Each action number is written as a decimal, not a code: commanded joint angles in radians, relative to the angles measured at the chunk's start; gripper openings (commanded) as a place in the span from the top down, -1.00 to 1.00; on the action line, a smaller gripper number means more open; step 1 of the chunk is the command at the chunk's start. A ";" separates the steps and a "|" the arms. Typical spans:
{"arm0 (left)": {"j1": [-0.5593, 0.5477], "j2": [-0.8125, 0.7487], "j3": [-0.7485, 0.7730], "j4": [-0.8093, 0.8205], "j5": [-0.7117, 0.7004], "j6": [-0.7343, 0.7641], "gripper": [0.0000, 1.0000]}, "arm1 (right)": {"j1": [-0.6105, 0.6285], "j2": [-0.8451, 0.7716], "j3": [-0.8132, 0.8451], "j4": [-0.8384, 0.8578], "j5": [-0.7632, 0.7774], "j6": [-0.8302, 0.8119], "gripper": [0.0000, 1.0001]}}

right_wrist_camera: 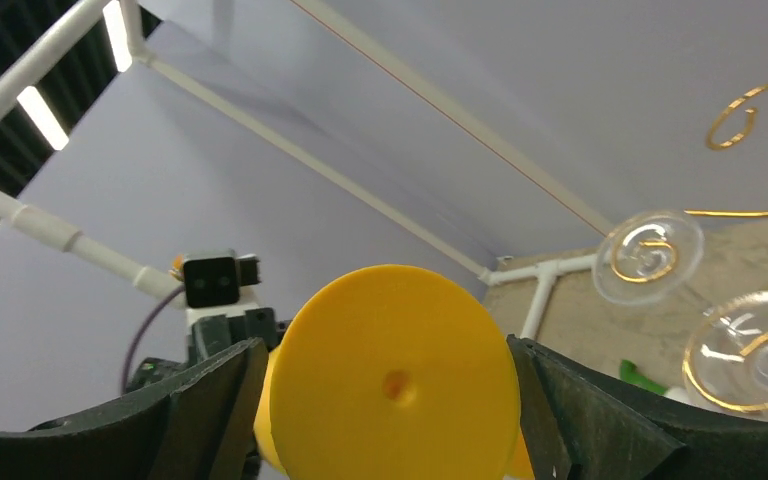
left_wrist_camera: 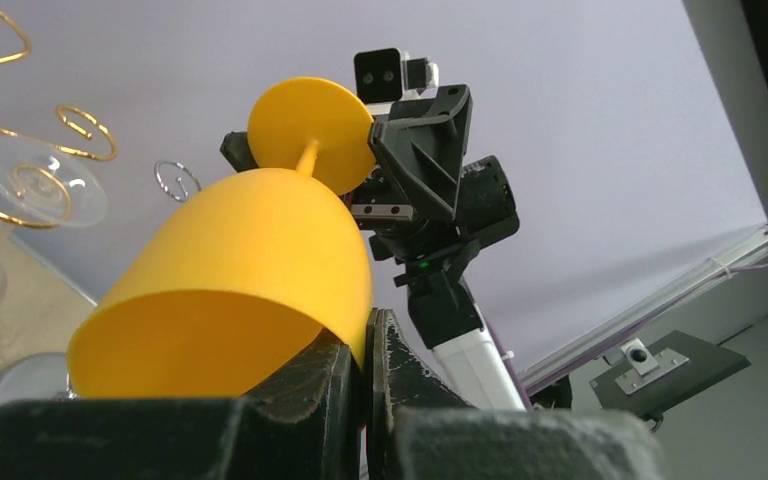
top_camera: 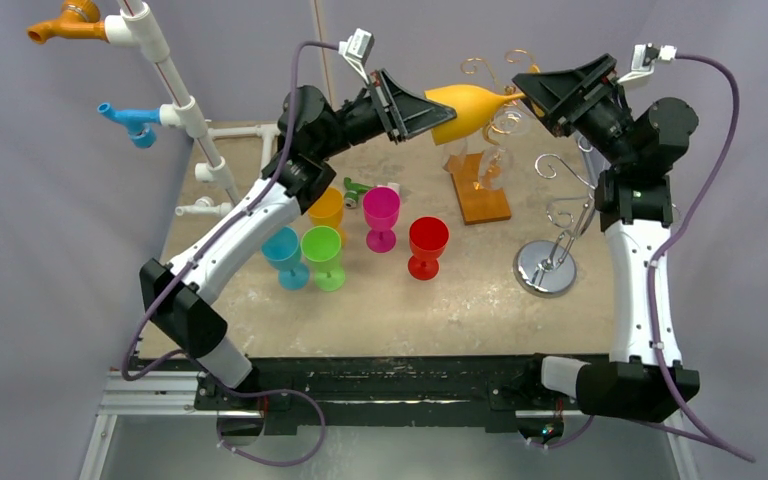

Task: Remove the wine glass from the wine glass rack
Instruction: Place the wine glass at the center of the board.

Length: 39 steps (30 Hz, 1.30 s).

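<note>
A yellow plastic wine glass (top_camera: 470, 108) hangs on its side in the air between my two grippers, just left of the gold wire wine glass rack (top_camera: 480, 195). My left gripper (top_camera: 428, 110) is shut on the rim of its bowl (left_wrist_camera: 250, 250), one finger inside and one outside (left_wrist_camera: 370, 335). My right gripper (top_camera: 522, 95) stands open around the glass's round foot (right_wrist_camera: 395, 385), its fingers (right_wrist_camera: 215, 400) at either edge of the disc. Clear glasses (right_wrist_camera: 650, 255) hang from the gold curls.
Orange (top_camera: 327, 210), cyan (top_camera: 285, 255), green (top_camera: 322, 255), magenta (top_camera: 381, 215) and red (top_camera: 427, 245) plastic glasses stand upright mid-table. A silver wire rack with a round base (top_camera: 545, 268) stands right of them. A white pipe frame (top_camera: 175, 95) rises at the far left.
</note>
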 commanded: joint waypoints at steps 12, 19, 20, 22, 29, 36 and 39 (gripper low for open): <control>-0.114 -0.266 0.075 -0.846 -0.324 0.557 1.00 | 0.006 -0.145 0.081 -0.595 0.288 -0.457 -0.98; -0.166 -0.275 0.145 -1.290 -0.391 0.713 1.00 | 0.025 -0.165 0.110 -0.682 0.354 -0.536 -0.98; -0.181 -0.277 0.145 -1.335 -0.413 0.728 1.00 | 0.039 -0.164 0.115 -0.689 0.364 -0.542 -0.98; -0.211 -0.281 0.146 -1.419 -0.458 0.754 1.00 | 0.079 -0.160 0.126 -0.702 0.396 -0.554 -0.98; -0.363 -0.259 0.042 -1.553 -0.626 0.773 1.00 | 0.259 -0.122 0.146 -0.719 0.534 -0.588 -0.98; -0.415 -0.193 -0.045 -1.568 -0.788 0.798 1.00 | 0.366 -0.131 0.114 -0.707 0.627 -0.612 -0.98; -0.415 -0.160 -0.068 -1.557 -0.824 0.828 1.00 | 0.372 -0.168 0.073 -0.682 0.632 -0.598 -0.98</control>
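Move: Below the left hand, which already holds the yellow wine glass by its rim, the free spot on the board lies about 48 cm down, 11 cm back and 8 cm left. From that hand, the red glass stands 7 cm back and 1 cm left, the green 9 cm back and 18 cm left, and the magenta straight below, 9 cm left. The yellow glass's middle lies some 7 cm left and 2 cm back of the right hand. Swinging the sideways-held yellow wine glass down towards the gap between the green and red glasses, the left hand sinks about 27 cm, also going back and left, and rolls some 85 degrees until its fingers point down, its rim pinch kept. The right hand, already wide open around the foot, sinks about 8 cm and tips down, swaying right, then left. ##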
